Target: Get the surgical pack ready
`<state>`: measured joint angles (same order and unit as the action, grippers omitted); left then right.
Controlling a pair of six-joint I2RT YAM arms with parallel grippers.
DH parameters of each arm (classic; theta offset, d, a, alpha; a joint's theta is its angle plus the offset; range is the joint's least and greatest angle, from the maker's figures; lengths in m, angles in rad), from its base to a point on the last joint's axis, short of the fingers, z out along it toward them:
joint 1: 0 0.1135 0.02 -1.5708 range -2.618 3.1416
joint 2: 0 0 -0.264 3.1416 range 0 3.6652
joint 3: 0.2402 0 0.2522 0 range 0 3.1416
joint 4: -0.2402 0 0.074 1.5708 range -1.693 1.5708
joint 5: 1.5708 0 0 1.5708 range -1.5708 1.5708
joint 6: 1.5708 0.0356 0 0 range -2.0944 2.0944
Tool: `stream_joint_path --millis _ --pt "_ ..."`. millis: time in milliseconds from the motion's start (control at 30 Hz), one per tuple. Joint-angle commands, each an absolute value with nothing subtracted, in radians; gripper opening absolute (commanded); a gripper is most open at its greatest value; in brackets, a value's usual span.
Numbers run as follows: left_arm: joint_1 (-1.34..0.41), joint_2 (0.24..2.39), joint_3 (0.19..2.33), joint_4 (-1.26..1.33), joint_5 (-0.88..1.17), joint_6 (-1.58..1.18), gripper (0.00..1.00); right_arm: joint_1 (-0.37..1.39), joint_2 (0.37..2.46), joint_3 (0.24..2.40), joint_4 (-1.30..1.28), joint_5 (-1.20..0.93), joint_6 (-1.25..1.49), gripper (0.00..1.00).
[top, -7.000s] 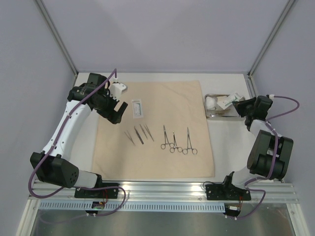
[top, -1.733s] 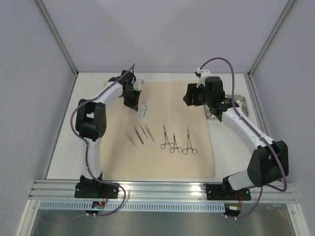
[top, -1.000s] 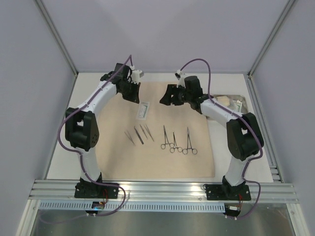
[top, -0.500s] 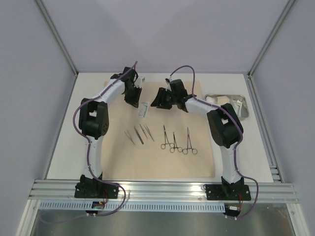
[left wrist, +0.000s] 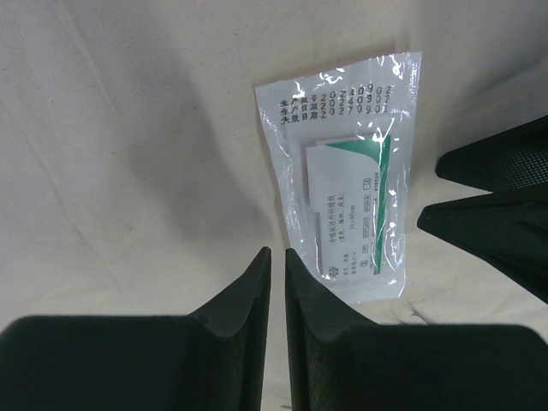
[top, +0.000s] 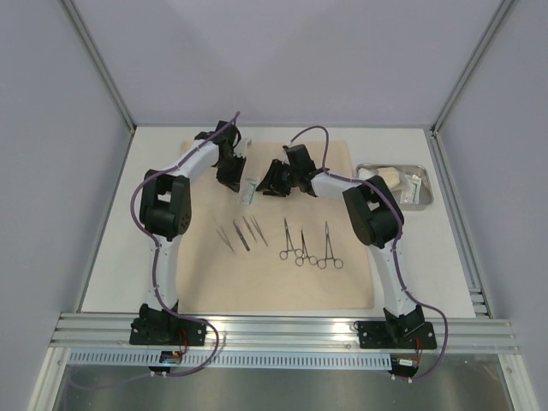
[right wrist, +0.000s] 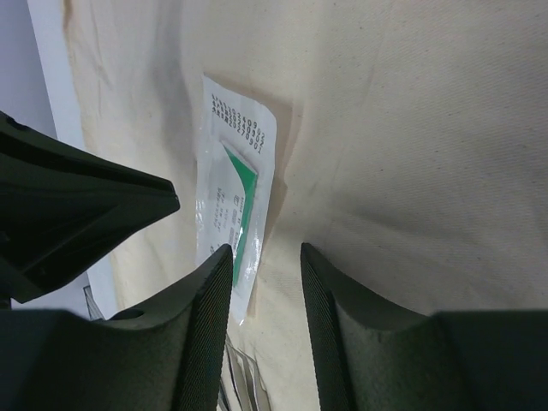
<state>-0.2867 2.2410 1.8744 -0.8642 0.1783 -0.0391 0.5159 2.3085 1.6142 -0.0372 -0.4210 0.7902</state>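
A white packet (top: 248, 190) with a green stripe lies flat on the tan cloth sheet (top: 282, 282), near its far left. My left gripper (top: 233, 175) hovers just left of the packet (left wrist: 351, 205). In the left wrist view the gripper (left wrist: 276, 253) has its jaws a narrow slit apart with only cloth between them. My right gripper (top: 272, 181) stands at the packet's right side. Its fingers are open (right wrist: 265, 248), and the left one overlaps the edge of the packet (right wrist: 235, 197). Tweezers (top: 242, 235) and clamps (top: 305, 247) lie in a row mid-sheet.
The steel tray (top: 398, 205) sits on the table right of the sheet, holding gauze (top: 385, 175) and packets (top: 413, 181). Both arms reach over the sheet's far half, their fingertips a packet's width apart. Grey walls and frame posts enclose the table.
The right gripper has swung left across the sheet to the packet, and its fingers have widened. The left gripper has shifted slightly toward the packet and its jaws have nearly closed.
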Motion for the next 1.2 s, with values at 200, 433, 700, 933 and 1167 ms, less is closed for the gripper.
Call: stream_joint_path --millis 200,433,700,933,1167 --pt "-0.288 2.275 1.879 -0.865 0.189 -0.049 0.19 0.538 2.388 1.697 -0.009 -0.44 0.854 0.37" --pt "-0.288 2.289 1.884 -0.864 0.193 -0.046 0.19 0.552 2.428 1.739 -0.011 -0.449 0.891 0.33" --pt "-0.285 2.266 1.884 -0.874 0.206 -0.038 0.18 0.549 2.41 1.738 0.025 -0.463 0.891 0.0" --pt "-0.284 2.091 1.873 -0.983 0.293 0.043 0.26 0.529 2.226 1.735 -0.066 -0.526 0.673 0.0" --pt "-0.282 1.775 1.819 -1.118 0.379 0.191 0.6 0.398 1.999 1.799 -0.488 -0.609 0.237 0.0"
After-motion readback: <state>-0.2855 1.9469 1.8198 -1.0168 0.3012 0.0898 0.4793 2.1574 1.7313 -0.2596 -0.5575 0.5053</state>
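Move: The suture packet lies flat on the cloth between my hands: its middle is about 3 cm right of my left hand, 1 cm farther out and 3 cm below, and about 5 cm left of my right hand, 1 cm ahead and 2 cm down. From my right hand, the nearest tweezers are about 10 cm back and 3 cm left, the scalpel 12 cm back and 7 cm left, and the nearest clamp 13 cm back and 6 cm right. I slide my right hand about 3 cm left, low over the cloth, to the packet's right side and shut its fingers on it, while my left hand sinks 2 cm by the left edge. Then I lift the pinched packet some 10 cm, drifting back right, the wrist tipping up and turning counter-clockwise; my empty left hand opens wider, rising and drawing back. ##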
